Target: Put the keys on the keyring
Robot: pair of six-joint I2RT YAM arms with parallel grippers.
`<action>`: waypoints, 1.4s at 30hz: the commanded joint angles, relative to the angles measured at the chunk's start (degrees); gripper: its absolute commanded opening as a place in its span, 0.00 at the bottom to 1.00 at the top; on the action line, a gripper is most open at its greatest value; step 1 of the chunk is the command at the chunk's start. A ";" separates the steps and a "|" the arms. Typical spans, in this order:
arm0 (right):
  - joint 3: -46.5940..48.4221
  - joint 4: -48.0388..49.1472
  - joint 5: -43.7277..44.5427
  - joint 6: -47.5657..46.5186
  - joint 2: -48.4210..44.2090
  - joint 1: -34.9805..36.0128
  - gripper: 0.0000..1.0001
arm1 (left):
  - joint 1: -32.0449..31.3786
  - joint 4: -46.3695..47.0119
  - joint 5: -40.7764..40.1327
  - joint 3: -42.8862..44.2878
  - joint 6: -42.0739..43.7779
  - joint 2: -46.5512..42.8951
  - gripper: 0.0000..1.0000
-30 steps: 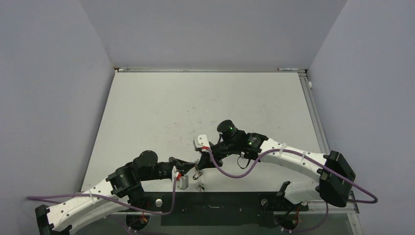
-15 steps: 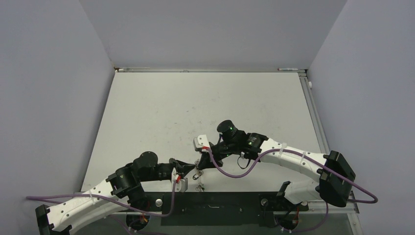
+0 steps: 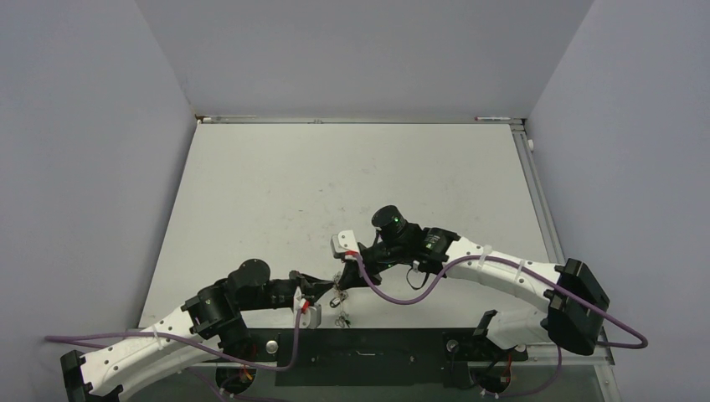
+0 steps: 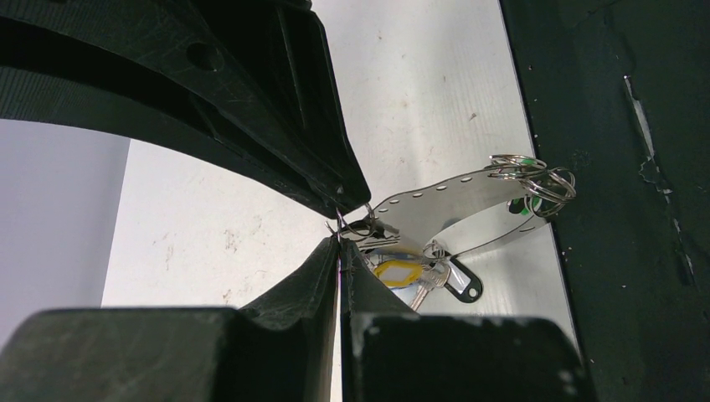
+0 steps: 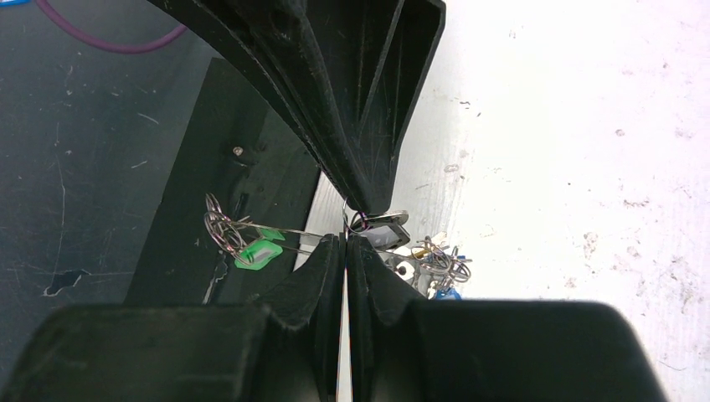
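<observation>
My two grippers meet tip to tip just above the table's near edge. The left gripper point(image 4: 339, 239) is shut on the thin wire of the keyring point(image 5: 293, 232). The right gripper point(image 5: 346, 237) is shut on the same wire right beside it. The keys hang below the tips in a bunch point(image 3: 341, 313). A green-headed key point(image 5: 258, 252) sits far out along the wire with small split rings point(image 4: 536, 177). A yellow head point(image 4: 400, 272), a black head point(image 4: 460, 282) and a blue head point(image 5: 444, 293) hang close under the fingers.
The dark base plate point(image 3: 368, 360) that carries both arms runs right under the hanging keys. A purple cable point(image 3: 402, 298) loops below the right wrist. Grey walls close in the white table point(image 3: 352, 167) at the back and on both sides.
</observation>
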 commanded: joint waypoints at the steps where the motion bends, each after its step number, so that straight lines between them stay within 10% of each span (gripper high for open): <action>1: 0.69 6.32 0.04 0.36 -4.51 -0.21 0.05 | -0.39 1.52 0.84 -0.08 -0.39 0.19 0.00; 20: -0.63 8.18 0.75 1.04 -5.94 -0.29 0.05 | -0.40 2.95 -0.14 -0.32 -2.01 -0.11 0.00; 27: -1.35 9.26 1.02 1.38 -6.49 -0.46 0.05 | -0.42 4.19 -1.17 -0.73 -3.10 -0.98 0.26; 42: -9.63 25.11 2.84 6.34 -14.05 -1.04 0.05 | 1.65 13.00 -3.69 -1.58 -12.65 -5.15 0.38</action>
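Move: Both shut grippers meet tip to tip on the small wire ring: it sits about 1 cm to the left hand's right and about 1 cm to the right hand's left, level with both. From the left hand, the metal keyring plate hangs some 4 cm back, 1 cm right and 4 cm below. The yellow-tagged key is about 2 cm back, 2 cm right and 6 cm below, and the green-tagged key some 9 cm back, 2 cm right and 5 cm below. Lift the right gripper about 2.5 cm, keeping its pinch on the wire ring while the left stays in place. Pause, then open the left fingers about a third of the way so they let go of the ring. Finish by raising both hands, the left about 2 cm, the right less, tilting the fingertips up some 10 degrees or less. ##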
